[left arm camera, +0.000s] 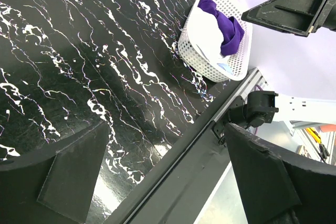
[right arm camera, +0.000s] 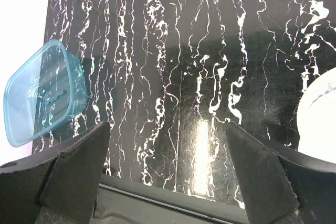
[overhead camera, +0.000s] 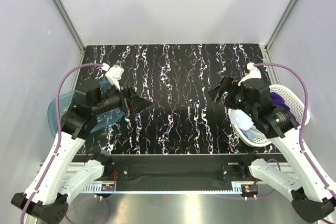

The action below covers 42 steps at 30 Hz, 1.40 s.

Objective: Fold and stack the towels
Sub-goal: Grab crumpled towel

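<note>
The towels lie bunched in a white perforated basket (overhead camera: 300, 102) at the table's right edge. In the left wrist view the basket (left arm camera: 190, 51) holds a deep purple towel (left arm camera: 229, 24) over a white one (left arm camera: 205, 32), with a sliver of light blue (left arm camera: 226, 68) at its near end. From above, the purple towel (overhead camera: 281, 101) and a pale one (overhead camera: 242, 118) show beside the right arm. My left gripper (overhead camera: 140, 103) hovers open over the table's left part, nothing between its fingers (left arm camera: 73, 177). My right gripper (overhead camera: 216, 94) is open too, just left of the basket, also holding nothing.
A translucent teal tub (overhead camera: 56, 109) hangs over the table's left edge, partly under the left arm; it shows as well in the right wrist view (right arm camera: 42, 93). The black marbled tabletop (overhead camera: 173, 77) spans between the arms. Grey walls close in the back and sides.
</note>
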Motion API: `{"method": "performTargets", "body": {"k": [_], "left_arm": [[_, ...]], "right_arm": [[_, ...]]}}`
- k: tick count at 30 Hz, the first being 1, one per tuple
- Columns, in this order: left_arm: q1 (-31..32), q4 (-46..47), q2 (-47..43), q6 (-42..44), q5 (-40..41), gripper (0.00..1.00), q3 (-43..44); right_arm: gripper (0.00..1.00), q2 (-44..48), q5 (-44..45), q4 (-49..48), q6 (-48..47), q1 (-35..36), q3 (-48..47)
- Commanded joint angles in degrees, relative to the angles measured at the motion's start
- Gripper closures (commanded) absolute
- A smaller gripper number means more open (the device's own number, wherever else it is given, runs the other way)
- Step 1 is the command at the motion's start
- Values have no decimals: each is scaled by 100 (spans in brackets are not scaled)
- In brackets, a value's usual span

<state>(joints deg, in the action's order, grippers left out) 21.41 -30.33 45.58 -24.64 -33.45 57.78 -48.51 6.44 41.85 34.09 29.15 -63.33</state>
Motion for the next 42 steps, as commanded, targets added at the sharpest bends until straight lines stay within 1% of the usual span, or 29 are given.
{"method": "performTargets", "body": {"k": [1, 7, 10, 13, 14, 15, 16, 17, 19, 21, 23, 24, 25, 27, 28, 29, 30, 31, 32, 34, 35, 36, 38, 41, 42], "left_arm": [[-23, 194, -23, 12, 23, 1, 155], [-14, 123, 3, 82, 93, 1, 181], [-23, 71, 65, 118, 189, 1, 181], [-14, 35, 170, 162, 164, 1, 208], [-14, 62, 188, 170, 137, 1, 173], [-14, 114, 179, 170, 102, 1, 129], [-14, 228, 170, 162, 24, 1, 85], [-23, 281, 162, 153, -3, 1, 50], [-14, 317, 161, 153, -108, 1, 14], [-23, 291, 170, 249, -153, 1, 23], [-14, 212, 144, 328, -162, 1, 49], [-23, 194, 144, 346, -179, 1, 49], [-14, 159, 135, 346, -179, 1, 58], [-23, 150, 109, 338, -205, 1, 23], [-14, 185, 100, 311, -223, 1, 5], [-14, 194, 109, 250, -267, 1, -21], [-14, 246, 91, 223, -354, 1, -21], [-14, 264, 109, 197, -407, 1, -30], [-14, 273, 109, 162, -451, 1, -21], [-14, 186, 170, 162, -531, 1, 40], [-5, 159, 196, 170, -531, 1, 84], [-14, 150, 214, 162, -522, 1, 84], [-5, 176, 284, 83, -531, 1, 93], [-5, 194, 320, 21, -531, 1, 120], [-5, 194, 311, 30, -461, 1, 76]], "right_arm": [[0, 52, 182, -10, -86, 38, -232], [0, 140, 314, 104, -34, 38, -355], [0, 96, 559, 359, -7, 39, -496], [0, 35, 761, 578, -296, 30, -566], [0, -113, 876, 945, -428, 30, -775], [0, -236, 1068, 1235, -446, 30, -951], [0, -360, 1697, 1569, -394, 21, -1136], [0, -483, 2016, 2147, -316, 30, -1416], [0, -703, 2692, 2450, -236, 30, -1507], [0, -782, 3011, 2600, -253, -154, -1367], [1, -826, 2934, 2496, -410, -566, -1183], [1, -827, 2759, 2382, -525, -1221, -1103], [2, -827, 2218, 2224, -656, -1610, -1007], [3, -931, 1810, 1785, -981, -2409, -813], [5, -1028, 1704, 1679, -1052, -3057, -795], [7, -1298, 1729, 1504, -1131, -3351, -804], [8, -1449, 1790, 1406, -1141, -3807, -795], [10, -1607, 1695, 1310, -1150, -4098, -795], [13, -1757, 1581, 1135, -1132, -4336, -795], [17, -2161, 1301, 932, -975, -4758, -725], [18, -2371, 1229, 739, -696, -5126, -585], [21, -2443, 1202, 598, -545, -5286, -471], [22, -2627, 1158, 230, -203, -5637, -138], [24, -2847, 1158, -114, -183, -5806, 66], [27, -3039, 1210, -150, -200, -5876, 93]]}}
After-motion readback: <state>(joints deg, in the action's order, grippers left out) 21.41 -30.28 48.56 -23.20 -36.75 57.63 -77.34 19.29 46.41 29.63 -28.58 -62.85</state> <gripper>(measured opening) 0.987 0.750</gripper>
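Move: The purple crumpled towel lies in the white basket roughly 36 cm to the right of my right hand, about level with it fore and aft, and some 24 cm below. In the same basket the light towel is about 23 cm to my right hand's right and 3 cm back; the basket's middle is some 32 cm right and 2 cm back. From my left hand the purple towel is about 63 cm right and 5 cm ahead. I swing my right hand about 30 cm to the right, over the light towel towards the purple one, easing off slowly, then sweeping fast and sinking some 15 cm, mostly late. On the way I turn the wrist about 60 degrees clockwise and tip the fingers well down, narrowing them by about a quarter but leaving them open above the towel. ##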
